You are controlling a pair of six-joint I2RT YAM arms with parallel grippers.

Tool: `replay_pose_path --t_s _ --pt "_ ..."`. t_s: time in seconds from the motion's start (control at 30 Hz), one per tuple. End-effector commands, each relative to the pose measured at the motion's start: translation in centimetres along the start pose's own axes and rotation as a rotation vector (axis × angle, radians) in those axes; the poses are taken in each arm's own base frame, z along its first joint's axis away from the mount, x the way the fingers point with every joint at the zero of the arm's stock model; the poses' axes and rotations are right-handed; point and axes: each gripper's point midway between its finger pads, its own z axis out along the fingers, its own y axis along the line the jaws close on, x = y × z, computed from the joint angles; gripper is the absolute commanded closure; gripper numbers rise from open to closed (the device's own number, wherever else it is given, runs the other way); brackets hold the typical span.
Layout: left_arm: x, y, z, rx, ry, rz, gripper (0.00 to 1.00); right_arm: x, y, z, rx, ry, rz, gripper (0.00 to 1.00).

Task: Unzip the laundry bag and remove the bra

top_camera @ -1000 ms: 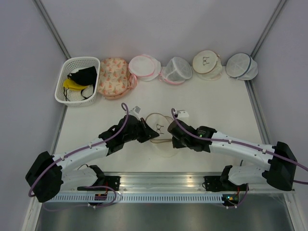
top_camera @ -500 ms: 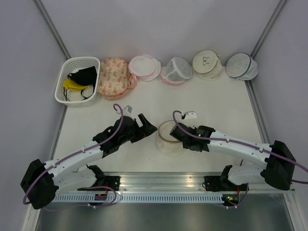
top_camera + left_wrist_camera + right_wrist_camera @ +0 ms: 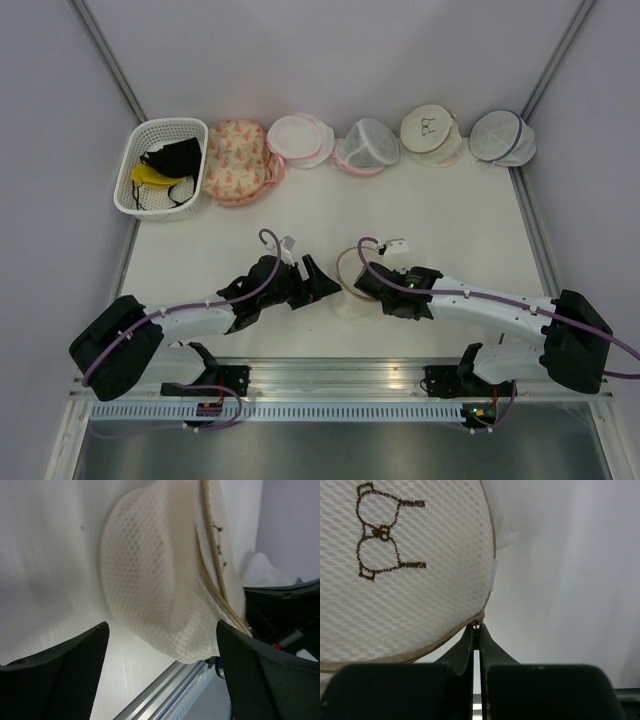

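Observation:
The laundry bag (image 3: 354, 300) stands tipped on its edge between my two grippers, a cream mesh dome (image 3: 150, 590) with tan zip trim (image 3: 395, 657). Its flat face carries a dark bra-shaped mark (image 3: 382, 532). My right gripper (image 3: 479, 629) is shut on the small zip pull at the trim, right of the bag in the top view (image 3: 364, 284). My left gripper (image 3: 327, 283) stands open just left of the bag. The dome's lower edge hangs ahead of its wide-apart fingers (image 3: 55, 675), and nothing is gripped. The bra is hidden.
A white basket (image 3: 128, 170) with black and yellow bras stands at the back left. Along the back wall lie a patterned pink pouch (image 3: 235, 160), two pink-trimmed pouches (image 3: 300, 140), another tan-trimmed one (image 3: 430, 132) and a blue-trimmed one (image 3: 502, 137). A metal rail (image 3: 330, 375) runs along the near edge.
My left gripper let go of the bag, opened wide, and has come back low beside it. The bag has tipped up on edge, still held by the right gripper.

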Motion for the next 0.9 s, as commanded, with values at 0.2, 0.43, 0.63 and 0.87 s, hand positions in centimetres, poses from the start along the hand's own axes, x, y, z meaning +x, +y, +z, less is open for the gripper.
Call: replay_pose_path --t_s 0.2,0.43,0.63,0.87 --pt "-0.6 -2.1 0.6 0.070 -0.011 -0.039 0.21 1.4 0.1 1.7 0.022 0.023 -0.014 0.99" --pt "0.2 -0.8 2.7 0.011 0.047 -0.035 0.30 2.2 0.9 2.8 0.014 0.047 -0.024 1.00" --pt "0.1 -2.6 4.3 0.068 0.070 -0.021 0.70 2.3 2.1 3.1 -0.041 0.049 -0.016 0.99" --pt "-0.4 -2.6 3.7 0.054 0.040 0.017 0.98 0.8 0.8 1.3 -0.014 0.010 0.023 0.52"
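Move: The mesh side of the laundry bag, which the open left gripper goes for, lies about 4 cm to its right, 1 cm ahead and 2 cm lower; the embroidered emblem on the lid is roughly 10 cm to the right and 3 cm ahead. The right gripper already pinches the zipper end of the rim: its set-down spot is about 5 cm straight below, the emblem about 4 cm ahead and 4 cm left, the mesh side some 11 cm left and 2 cm ahead. Lift the left gripper slightly, sink it about 4 cm beside the bag, then slide it right and a little forward into the mesh side, closing the fingers to pinch the fabric. Meanwhile lower the right gripper about 4 cm, still holding the zipper end of the rim, and finally part its fingers to let go of it. ##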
